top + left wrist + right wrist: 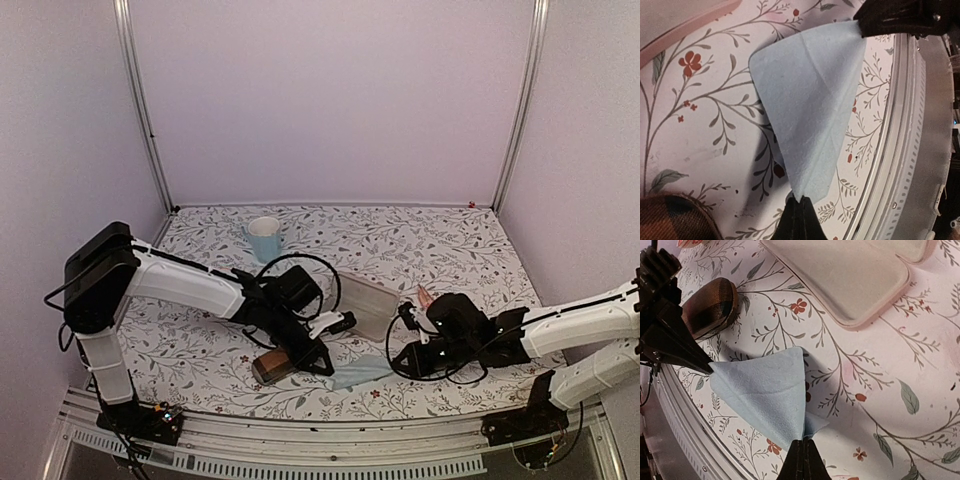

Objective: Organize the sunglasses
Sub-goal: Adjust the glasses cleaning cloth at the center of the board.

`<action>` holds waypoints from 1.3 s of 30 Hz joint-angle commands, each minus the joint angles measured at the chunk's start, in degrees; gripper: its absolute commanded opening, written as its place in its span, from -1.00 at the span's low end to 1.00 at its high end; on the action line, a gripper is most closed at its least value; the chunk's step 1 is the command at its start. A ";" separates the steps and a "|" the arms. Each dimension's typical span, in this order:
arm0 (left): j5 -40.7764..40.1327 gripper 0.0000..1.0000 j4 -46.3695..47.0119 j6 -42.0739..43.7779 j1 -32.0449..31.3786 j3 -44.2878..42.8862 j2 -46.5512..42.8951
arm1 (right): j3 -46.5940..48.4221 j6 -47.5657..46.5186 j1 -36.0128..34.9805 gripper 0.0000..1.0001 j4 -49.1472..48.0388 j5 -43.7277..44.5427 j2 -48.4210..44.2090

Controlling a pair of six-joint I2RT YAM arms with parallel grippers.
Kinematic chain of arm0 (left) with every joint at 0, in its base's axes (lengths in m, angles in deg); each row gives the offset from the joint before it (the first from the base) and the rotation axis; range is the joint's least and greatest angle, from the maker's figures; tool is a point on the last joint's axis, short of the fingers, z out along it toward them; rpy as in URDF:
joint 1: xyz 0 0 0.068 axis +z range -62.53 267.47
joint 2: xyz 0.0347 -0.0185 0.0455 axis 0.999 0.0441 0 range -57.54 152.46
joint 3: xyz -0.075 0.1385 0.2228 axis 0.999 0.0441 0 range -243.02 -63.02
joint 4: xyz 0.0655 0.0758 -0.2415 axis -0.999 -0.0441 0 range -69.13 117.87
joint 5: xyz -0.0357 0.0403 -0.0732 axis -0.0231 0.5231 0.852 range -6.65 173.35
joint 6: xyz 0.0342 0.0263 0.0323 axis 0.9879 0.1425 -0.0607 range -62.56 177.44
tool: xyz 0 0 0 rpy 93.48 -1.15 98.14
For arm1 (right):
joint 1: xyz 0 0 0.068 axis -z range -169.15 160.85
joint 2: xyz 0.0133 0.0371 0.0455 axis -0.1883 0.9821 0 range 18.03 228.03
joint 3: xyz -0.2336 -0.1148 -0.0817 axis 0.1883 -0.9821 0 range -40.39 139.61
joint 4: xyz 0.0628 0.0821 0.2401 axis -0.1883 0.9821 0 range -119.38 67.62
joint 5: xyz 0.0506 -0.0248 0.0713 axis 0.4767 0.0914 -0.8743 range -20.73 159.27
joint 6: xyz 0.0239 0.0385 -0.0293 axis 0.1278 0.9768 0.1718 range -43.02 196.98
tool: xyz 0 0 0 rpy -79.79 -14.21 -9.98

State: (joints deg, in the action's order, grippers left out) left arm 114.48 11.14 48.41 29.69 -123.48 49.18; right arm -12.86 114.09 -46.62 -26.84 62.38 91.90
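The sunglasses do not show in any view. A light blue cloth is stretched between my two grippers near the table's front edge. My left gripper is shut on one corner of the cloth. My right gripper is shut on the opposite corner of the cloth. In the top view the left gripper is at the cloth's left end and the right gripper at its right end. Each wrist view shows the other gripper's dark tip on the far corner.
A brown oblong case lies just left of the cloth, under the left arm, and is also in the right wrist view. A pale pink-rimmed flat case lies behind the cloth. A light blue cup stands at the back left. The metal front rail runs close by.
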 commanded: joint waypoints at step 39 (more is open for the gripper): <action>0.70 -1.00 2.02 -2.19 -1.35 -1.49 3.81 | 10.53 -7.82 0.36 -0.40 -2.76 -0.16 17.02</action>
State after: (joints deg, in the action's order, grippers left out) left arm 116.27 13.70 47.29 28.64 -126.57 54.31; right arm -3.71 107.57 -46.49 -26.82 64.10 106.93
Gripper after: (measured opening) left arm 0.007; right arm 0.309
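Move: Between the two closed grippers lies the cleaning cloth, pinched at both ends; its middle is roughly 6 cm to the right hand's left, 1 cm back and 3 cm below. From the left hand it is about 6 cm right, 1 cm back and 2 cm lower. The brown case sits about 9 cm to the left hand's left, 2 cm ahead and level with it. The pink tray's middle is some 16 cm ahead of the right hand and 6 cm left, 3 cm lower. Opening its fingers to let go of the cloth's right end, the right hand first moves back and right while sinking, then swings about 5 cm forward and 5 cm left, lifting and coming down again with its open fingers over the cloth's right part. The left hand keeps its pinch on the left end, carries it about 3 cm right and slightly down, then eases back left by 1 cm. ##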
